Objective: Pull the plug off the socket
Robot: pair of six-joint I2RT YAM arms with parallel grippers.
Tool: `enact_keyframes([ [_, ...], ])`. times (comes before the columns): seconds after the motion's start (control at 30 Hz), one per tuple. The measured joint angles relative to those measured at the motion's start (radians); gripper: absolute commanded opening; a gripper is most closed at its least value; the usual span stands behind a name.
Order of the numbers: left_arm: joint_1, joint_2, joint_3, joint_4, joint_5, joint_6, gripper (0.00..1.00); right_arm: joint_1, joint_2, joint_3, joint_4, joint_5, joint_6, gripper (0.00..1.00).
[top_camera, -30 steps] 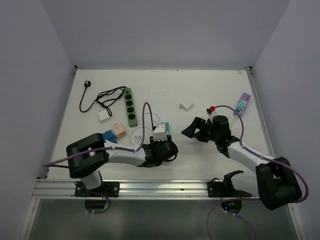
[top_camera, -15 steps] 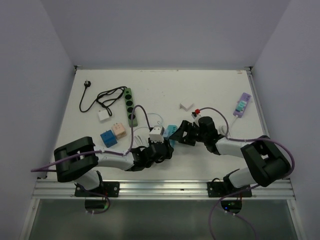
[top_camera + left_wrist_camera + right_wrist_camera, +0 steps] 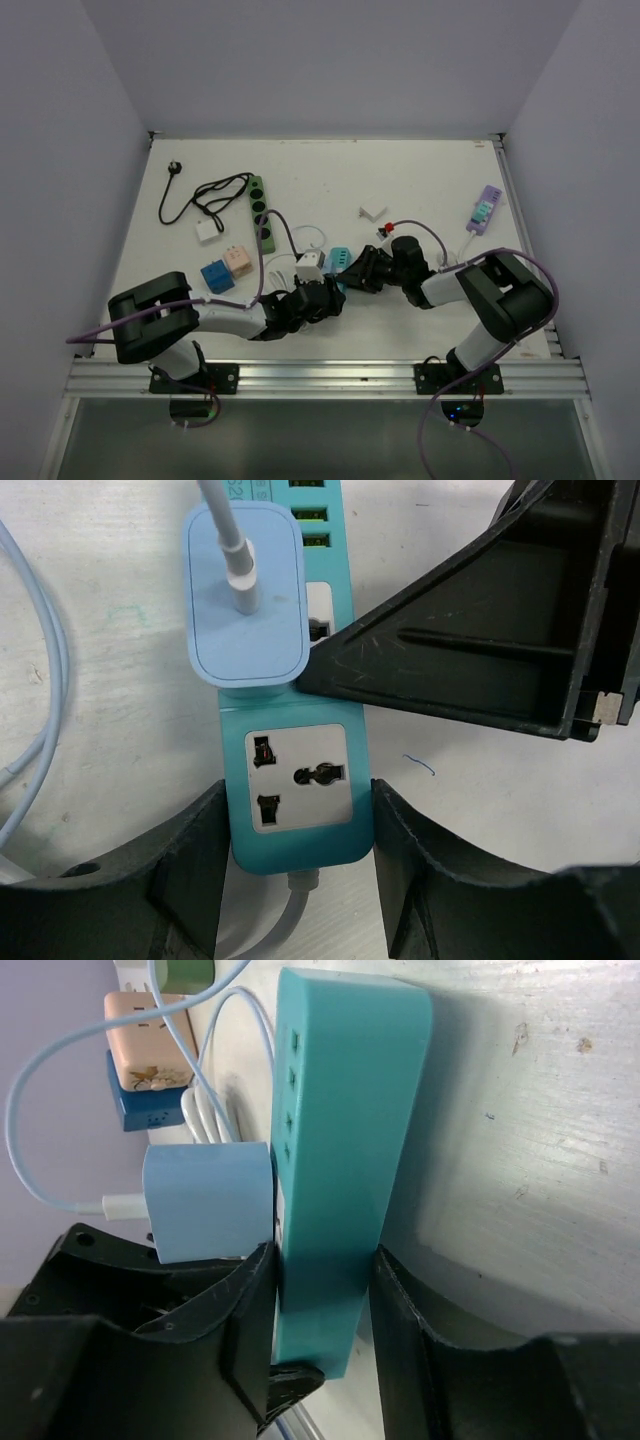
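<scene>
The socket is a teal power strip (image 3: 341, 259) lying mid-table, with a pale blue plug (image 3: 245, 605) and its white cable seated in its face. My left gripper (image 3: 298, 795) is shut on the strip's cable end, one finger on each long side. From the right, my right gripper (image 3: 322, 1260) is shut across the strip (image 3: 340, 1130) just below the plug (image 3: 208, 1200), one finger against the socket face and the other against the back. In the top view the two grippers (image 3: 318, 292) (image 3: 362, 270) meet at the strip, and the plug (image 3: 309, 266) stands between them.
A green power strip (image 3: 262, 213), a black cable (image 3: 205, 192) and a white adapter (image 3: 208, 231) lie at the back left. Blue (image 3: 215, 275) and pink (image 3: 238, 260) cube adapters sit left of the strip. A white piece (image 3: 373, 212) and a purple device (image 3: 483, 208) are at the right.
My right arm swung left to the teal strip and its jaws closed round it. The left gripper kept its hold on the strip's cable end.
</scene>
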Motion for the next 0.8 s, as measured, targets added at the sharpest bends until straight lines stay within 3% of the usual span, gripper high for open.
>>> enact_keyframes([
  [0.03,0.002,0.001,0.0,0.0,0.003,-0.001,0.05,0.0,0.003,-0.001,0.006,-0.002,0.005,0.27],
  [0.1,0.004,0.003,-0.002,0.001,0.013,-0.007,0.09,0.0,0.005,-0.003,0.013,-0.005,0.015,0.17],
  [0.17,0.01,0.003,-0.01,0.013,0.02,-0.013,0.24,0.0,0.005,-0.004,0.013,-0.005,0.019,0.05],
  [0.2,0.011,0.002,-0.014,0.017,0.024,-0.017,0.38,0.0,0.005,-0.005,0.011,-0.005,0.019,0.02],
  [0.27,0.015,-0.004,-0.023,0.024,0.031,-0.024,0.53,0.0,0.005,-0.005,0.007,-0.006,0.017,0.0],
  [0.3,0.018,-0.011,-0.031,0.029,0.037,-0.026,0.67,0.002,0.004,-0.005,0.005,-0.006,0.016,0.0],
  [0.4,0.029,-0.049,-0.054,0.037,0.051,-0.033,0.86,0.006,-0.007,-0.004,-0.022,-0.008,-0.005,0.0],
  [0.53,0.05,-0.137,-0.079,0.052,0.062,-0.044,0.99,0.006,-0.064,0.01,-0.116,0.014,-0.06,0.0],
  [0.8,0.111,-0.221,-0.097,0.051,0.081,-0.043,0.97,0.006,-0.171,0.066,-0.338,0.086,-0.201,0.0],
])
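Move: The blue plug on the teal socket sits roughly 4 cm ahead of the left hand, 1 cm to its left and 3 cm higher; the left fingers straddle the socket's near end. From the right hand, pinching the socket beside it, the plug is some 3 cm left, 1 cm ahead and 4 cm up. The pink adaptor lies about 22 cm left and 6 cm ahead of the left hand, the white adaptor some 17 cm ahead and 8 cm right. Let go of the socket's near end with the left gripper: spread the fingers wide and lift about 5 cm, easing roughly 2 cm left and 2 cm forward as the hand's left side rolls down some 10 degrees. Meanwhile keep the right fingers' pinch on the socket beside the plug, tip them about 10 degrees further down, and draw that hand some 2 cm to the right and slightly up. ##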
